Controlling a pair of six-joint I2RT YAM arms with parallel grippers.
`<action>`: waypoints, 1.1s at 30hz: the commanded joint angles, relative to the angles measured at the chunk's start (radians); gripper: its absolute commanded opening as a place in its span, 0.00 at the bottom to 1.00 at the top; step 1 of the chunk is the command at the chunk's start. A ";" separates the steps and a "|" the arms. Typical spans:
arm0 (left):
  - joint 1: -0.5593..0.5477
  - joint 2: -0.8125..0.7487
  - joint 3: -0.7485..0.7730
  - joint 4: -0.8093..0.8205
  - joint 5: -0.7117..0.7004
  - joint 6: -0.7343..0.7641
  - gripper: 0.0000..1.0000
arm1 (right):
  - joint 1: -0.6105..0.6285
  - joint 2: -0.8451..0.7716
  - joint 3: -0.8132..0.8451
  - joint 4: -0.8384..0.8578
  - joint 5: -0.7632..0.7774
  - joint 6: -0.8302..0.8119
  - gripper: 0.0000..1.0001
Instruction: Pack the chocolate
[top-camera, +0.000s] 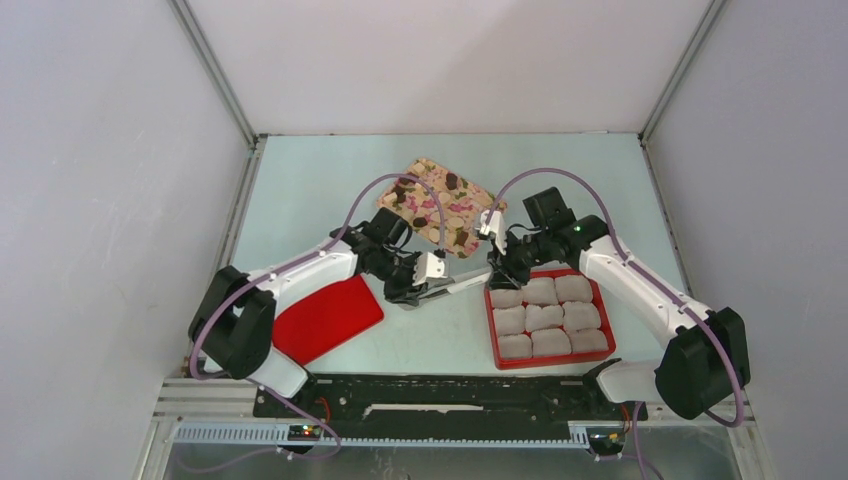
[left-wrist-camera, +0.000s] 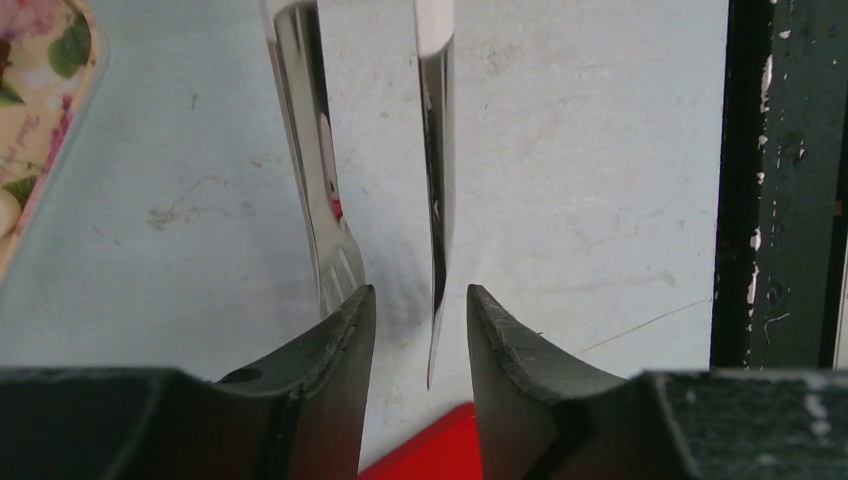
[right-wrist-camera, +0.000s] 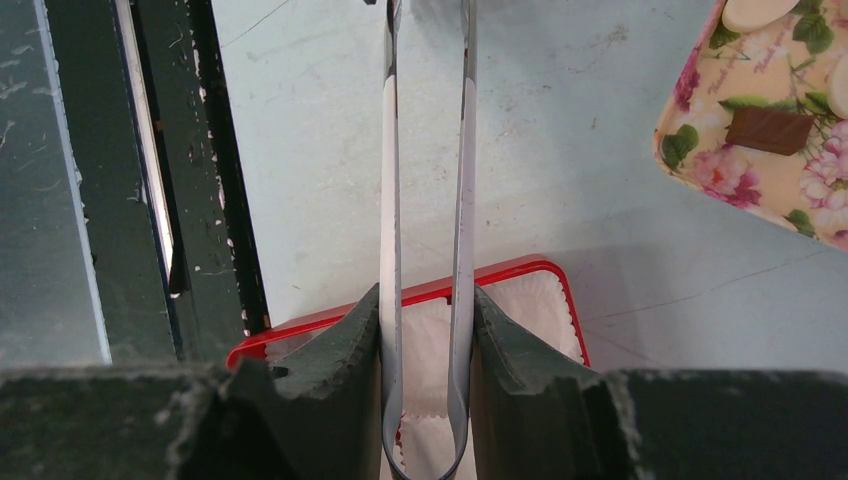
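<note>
The chocolate (top-camera: 452, 181) lies as small dark and pale lumps on a flowered tray (top-camera: 440, 205); one brown piece (right-wrist-camera: 768, 130) shows in the right wrist view. My right gripper (top-camera: 497, 272) (right-wrist-camera: 427, 300) is shut on the bent end of metal tongs (top-camera: 465, 283) (right-wrist-camera: 462, 180), above the red box (right-wrist-camera: 520, 270). The tongs' tips reach my left gripper (top-camera: 425, 290) (left-wrist-camera: 420, 295), which stands open. One blade (left-wrist-camera: 436, 180) hangs between its fingers without touching; the other blade (left-wrist-camera: 310, 150) runs past the outside of the left finger.
The red box (top-camera: 548, 318) at front right holds several crinkled white paper cups (top-camera: 540, 292). A red lid (top-camera: 325, 318) (left-wrist-camera: 430, 450) lies at front left beside the left arm. A black rail (top-camera: 450, 400) runs along the near edge.
</note>
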 joint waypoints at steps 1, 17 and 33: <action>0.000 0.018 0.056 -0.094 -0.062 0.017 0.42 | -0.006 -0.022 0.025 0.016 -0.033 -0.004 0.28; 0.000 0.072 0.076 -0.142 -0.121 0.011 0.05 | -0.007 -0.012 0.020 0.008 -0.032 -0.011 0.29; 0.002 -0.025 0.124 -0.267 -0.159 0.075 0.00 | 0.028 -0.109 -0.025 -0.016 0.027 -0.102 0.92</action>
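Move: The open left hand has the blade-like tip of the tongs' rear prong about 3 cm below it, 2 cm left and 1 cm back. The empty red tray lies some 18 cm left and 6 cm back, the floral tray about 18 cm ahead and 7 cm right. The right hand holds the tongs' bend; that prong tip is roughly 20 cm left, 4 cm back and 9 cm below it, the chocolate box 12 cm right, 8 cm back. Left hand goes about 5 cm left, dipping first, and pinches the rear prong; right opens, freeing the bend. ##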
